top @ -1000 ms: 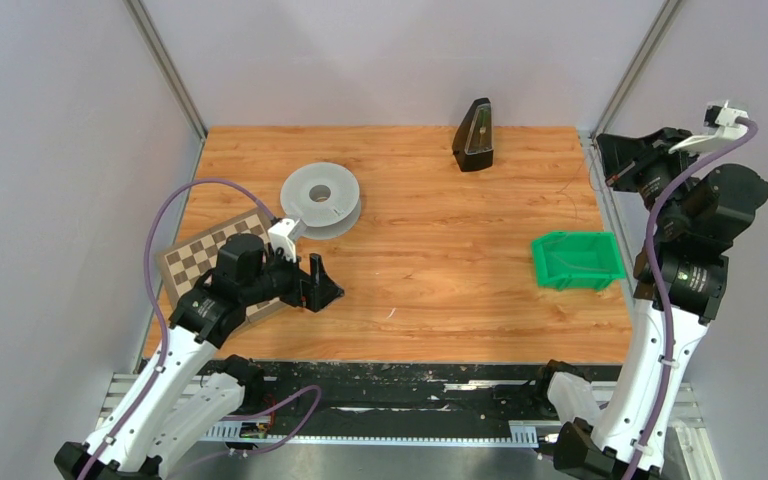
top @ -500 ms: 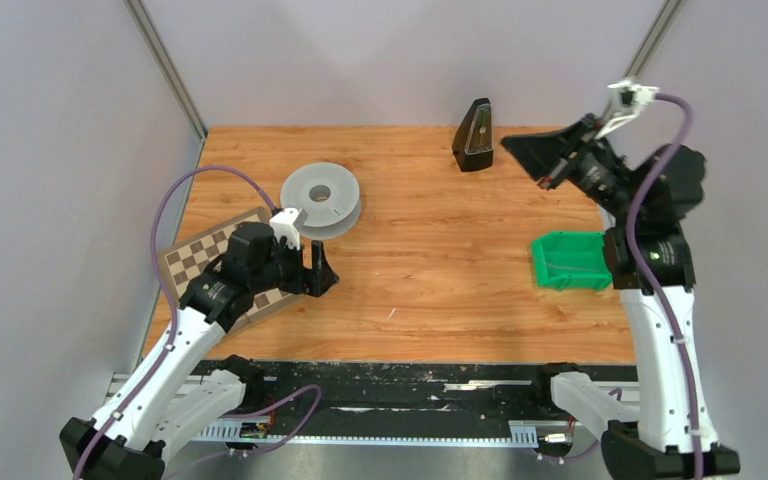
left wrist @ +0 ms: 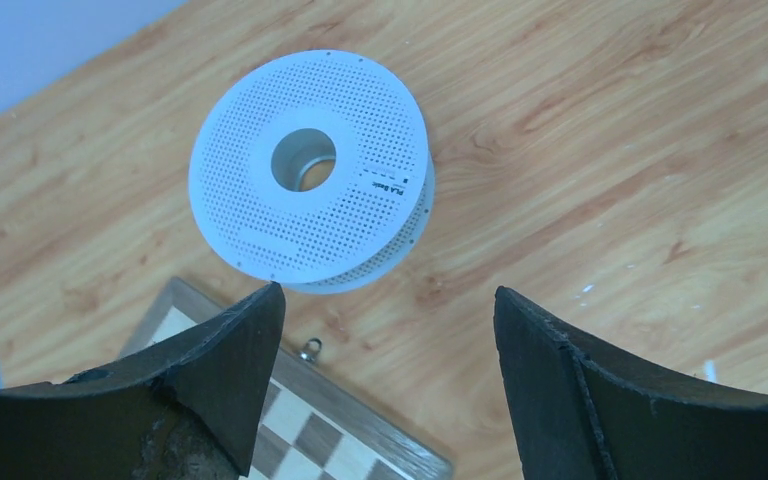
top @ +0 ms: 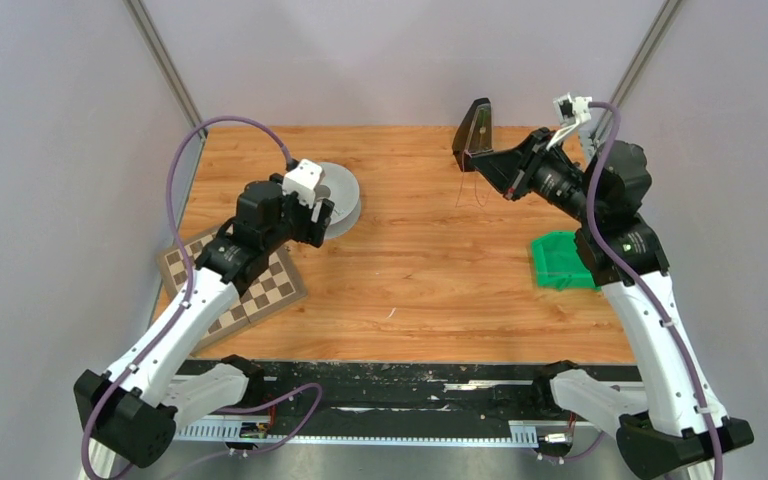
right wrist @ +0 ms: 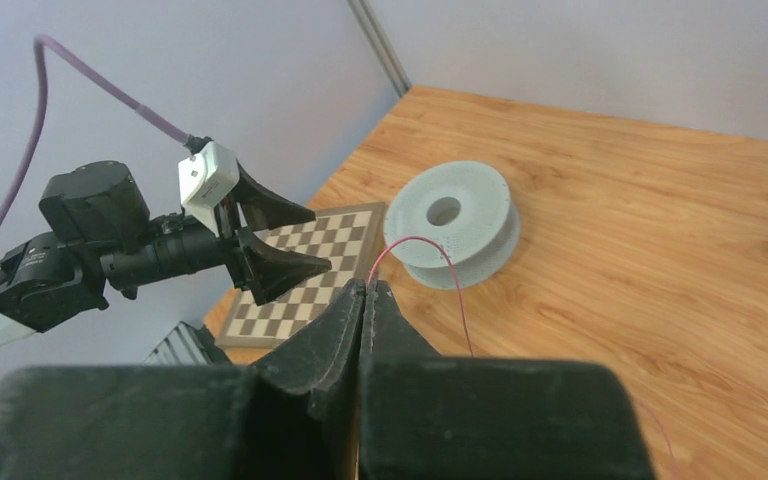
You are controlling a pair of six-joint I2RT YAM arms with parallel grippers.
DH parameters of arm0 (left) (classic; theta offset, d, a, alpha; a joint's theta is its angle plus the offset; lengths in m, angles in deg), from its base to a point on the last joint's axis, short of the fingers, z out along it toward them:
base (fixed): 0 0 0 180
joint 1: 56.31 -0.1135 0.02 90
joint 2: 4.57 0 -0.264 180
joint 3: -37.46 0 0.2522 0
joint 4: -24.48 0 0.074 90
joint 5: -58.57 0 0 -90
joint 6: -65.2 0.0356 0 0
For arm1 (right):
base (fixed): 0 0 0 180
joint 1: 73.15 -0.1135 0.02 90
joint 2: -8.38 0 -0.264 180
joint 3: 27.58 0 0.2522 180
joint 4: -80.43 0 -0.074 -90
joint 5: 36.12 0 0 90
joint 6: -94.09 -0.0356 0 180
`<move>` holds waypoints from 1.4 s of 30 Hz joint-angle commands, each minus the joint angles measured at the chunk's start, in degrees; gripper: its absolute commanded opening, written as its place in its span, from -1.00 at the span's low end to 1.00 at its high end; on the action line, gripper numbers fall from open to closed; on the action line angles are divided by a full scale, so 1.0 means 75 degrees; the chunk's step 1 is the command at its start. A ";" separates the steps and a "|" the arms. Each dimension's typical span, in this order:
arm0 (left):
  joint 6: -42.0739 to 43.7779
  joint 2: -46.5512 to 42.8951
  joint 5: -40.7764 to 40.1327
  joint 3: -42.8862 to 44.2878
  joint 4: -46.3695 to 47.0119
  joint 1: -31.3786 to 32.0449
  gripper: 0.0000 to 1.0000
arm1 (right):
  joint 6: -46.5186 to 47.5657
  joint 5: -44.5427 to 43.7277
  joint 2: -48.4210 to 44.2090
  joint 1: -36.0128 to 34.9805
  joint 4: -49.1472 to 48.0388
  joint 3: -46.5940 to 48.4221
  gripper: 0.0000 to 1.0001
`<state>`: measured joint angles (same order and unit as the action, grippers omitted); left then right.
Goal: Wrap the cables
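A pale perforated spool [left wrist: 310,180] lies flat on the wooden table, also in the top view [top: 348,192] and the right wrist view [right wrist: 455,225]. My left gripper [left wrist: 388,320] hovers just in front of the spool, open and holding nothing; from above it [top: 317,218] covers the spool's near edge. My right gripper [right wrist: 368,286] is shut on a thin red cable [right wrist: 412,240], which loops out of the tips and trails down. In the top view the right gripper [top: 476,160] is raised over the back middle of the table, with the cable [top: 464,185] hanging below it.
A chessboard [top: 260,290] lies at the left under the left arm, its metal clasp [left wrist: 310,349] towards the spool. A black wedge-shaped object [top: 474,130] stands at the back. A green bin [top: 558,260] sits on the right beneath the right arm.
The right arm swung from the back right corner leftwards over the table, carrying the cable. The left gripper moved back from the chessboard's edge to the spool.
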<state>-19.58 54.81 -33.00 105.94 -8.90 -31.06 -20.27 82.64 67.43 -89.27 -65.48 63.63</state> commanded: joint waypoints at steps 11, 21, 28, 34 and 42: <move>0.4436 0.1810 -0.0374 -0.1546 0.3693 0.0632 0.58 | 0.0879 -0.1529 -0.2550 -0.0050 0.0806 -0.1304 -1.00; 0.4966 0.3851 -0.1251 -0.1164 0.4089 0.0864 0.47 | 0.1165 -0.1765 -0.2970 -0.0051 0.1171 -0.1036 -1.00; 0.5598 0.4968 -0.2728 -0.0815 0.5278 0.0865 0.37 | 0.1328 -0.1925 -0.3059 -0.0042 0.1298 -0.1085 -1.00; 0.5829 0.5262 -0.3053 -0.0763 0.5550 0.0973 0.07 | 0.1401 -0.2068 -0.3060 -0.0047 0.1362 -0.1069 -1.00; 0.5516 0.4495 -0.3653 -0.0897 0.5760 0.1336 -1.00 | 0.1225 -0.2008 -0.3188 -0.0054 0.1359 -0.1247 -1.00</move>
<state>25.11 93.45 -58.74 98.64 31.67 -22.34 -10.76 68.01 44.65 -89.27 -55.05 54.25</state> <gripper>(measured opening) 0.106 0.003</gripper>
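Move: Ahead of the open left hand, about 15 cm out, 4 cm to its left and some 20 cm below, lies the spool. The chessboard's middle is about 26 cm left and 4 cm back of that hand, 23 cm down. From the right hand, shut on the red cable, the spool lies roughly 20 cm ahead, 29 cm left and 39 cm down; the metronome is 33 cm ahead and 12 cm right, the green bin 4 cm ahead and 36 cm right. Dropping about 17 cm and reaching 10 cm forward, the left hand rolls some 50 degrees, its left side rising, so the fingers come one above and one below the spool's upper flange; they shut to pinch it while the hand rises a little. The right hand, still holding the cable, draws back and right, away from the spool, then almost rests. ##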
